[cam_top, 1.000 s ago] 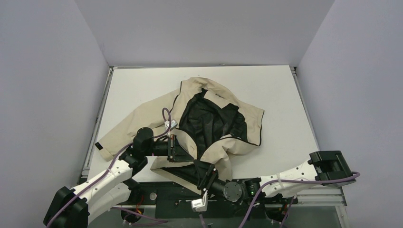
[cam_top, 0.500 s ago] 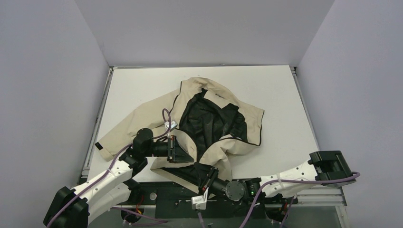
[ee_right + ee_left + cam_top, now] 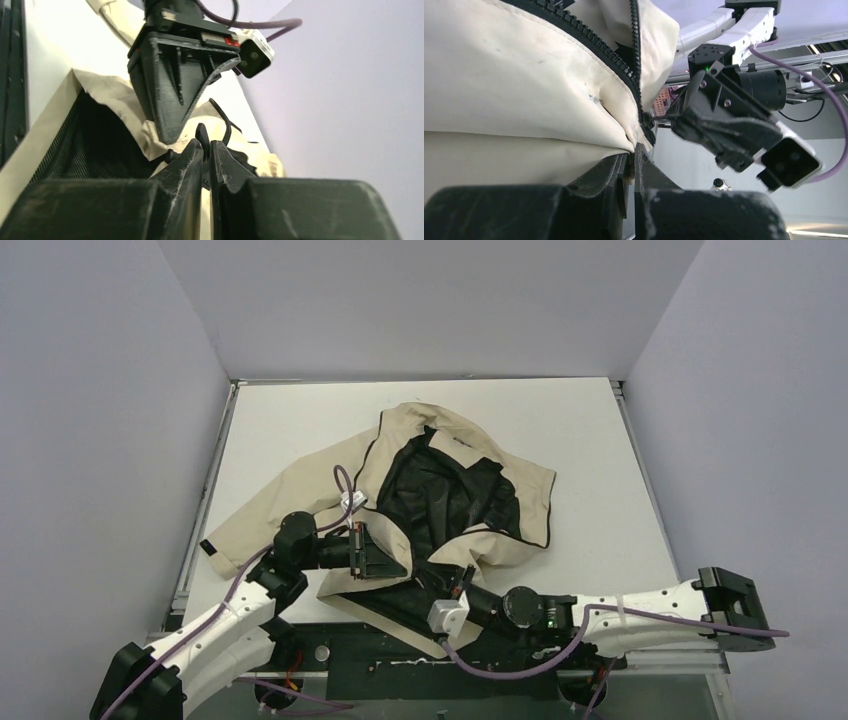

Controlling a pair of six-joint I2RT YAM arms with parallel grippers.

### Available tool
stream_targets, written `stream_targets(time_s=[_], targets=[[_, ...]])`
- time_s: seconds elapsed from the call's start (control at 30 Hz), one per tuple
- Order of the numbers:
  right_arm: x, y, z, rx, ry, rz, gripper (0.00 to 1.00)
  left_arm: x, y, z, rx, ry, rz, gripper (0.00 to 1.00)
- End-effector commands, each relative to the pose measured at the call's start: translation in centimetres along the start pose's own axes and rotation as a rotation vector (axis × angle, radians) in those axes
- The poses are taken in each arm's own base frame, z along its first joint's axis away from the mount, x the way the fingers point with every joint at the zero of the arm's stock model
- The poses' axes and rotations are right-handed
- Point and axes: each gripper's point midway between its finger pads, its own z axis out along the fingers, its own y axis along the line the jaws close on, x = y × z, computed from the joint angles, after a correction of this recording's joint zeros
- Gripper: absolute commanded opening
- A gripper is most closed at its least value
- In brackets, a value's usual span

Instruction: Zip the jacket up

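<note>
The beige jacket (image 3: 300, 495) lies spread on the white table (image 3: 600, 440), front open, black lining (image 3: 450, 495) showing. At its near hem, my left gripper (image 3: 397, 567) is shut on beige fabric (image 3: 549, 150) just beside the foot of the dark zipper (image 3: 614, 57). In the left wrist view its jaws (image 3: 633, 150) pinch the cloth edge. My right gripper (image 3: 463, 577) comes in from the right, facing the left one, and in the right wrist view it (image 3: 205, 142) is shut on the black zipper pull (image 3: 202, 131). The two grippers nearly touch.
The jacket's left sleeve runs to the table's left edge and ends in a black cuff tab (image 3: 208, 547). A dark base rail (image 3: 370, 655) lies along the near edge under the hem. Grey walls close in the table on three sides.
My right gripper has shut on the zipper pull. It swung up from below the hem, and its arm stretched out flatter to the right. The left gripper kept its hold and place.
</note>
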Motion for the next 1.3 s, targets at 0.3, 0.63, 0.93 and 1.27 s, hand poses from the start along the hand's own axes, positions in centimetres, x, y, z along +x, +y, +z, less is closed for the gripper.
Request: stream_targets(time_s=[0.3, 0.63, 0.93, 1.27], targets=[[0.6, -3.9, 0.1, 0.09, -0.129, 0.369, 0.0, 1.5, -2.3, -0.8, 0.09, 0.063, 0.103, 0.0], [2.6, -5.3, -0.1, 0.201, -0.071, 0.374, 0.0, 2.7, -2.7, -0.3, 0.069, 0.098, 0.169, 0.0], [3.9, -6.7, -0.4, 0.286, -0.039, 0.28, 0.0, 4.6, -3.2, 0.6, 0.05, 0.156, 0.219, 0.0], [5.4, -11.1, -2.0, 0.482, 0.046, 0.185, 0.0, 5.0, -1.5, 0.5, -0.041, 0.17, 0.22, 0.0]])
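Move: At the hem, the right fingers already hold the zip pull. The slider is about 2 cm to their left and 1 cm below, and the collar, where the zip leads, lies some 30 cm straight ahead and about 7 lower. The right front flap bulges about 4 cm ahead, 11 cm to the right and 4 lower. From the left hand, pinching the hem beside the zip, the slider sits roughly 3 cm to the right, 1 cm ahead and 1 above. Drawing the pull along the zip towards the collar, the right hand goes forward about 5 cm and slightly right, with a near stop partway while its fingers stay shut and the wrist tips and rolls some 20 degrees. The left hand keeps its pinch on the hem, rises a touch, then pulls back some 2.5 cm with a little drift right and down, against the slider's travel. ##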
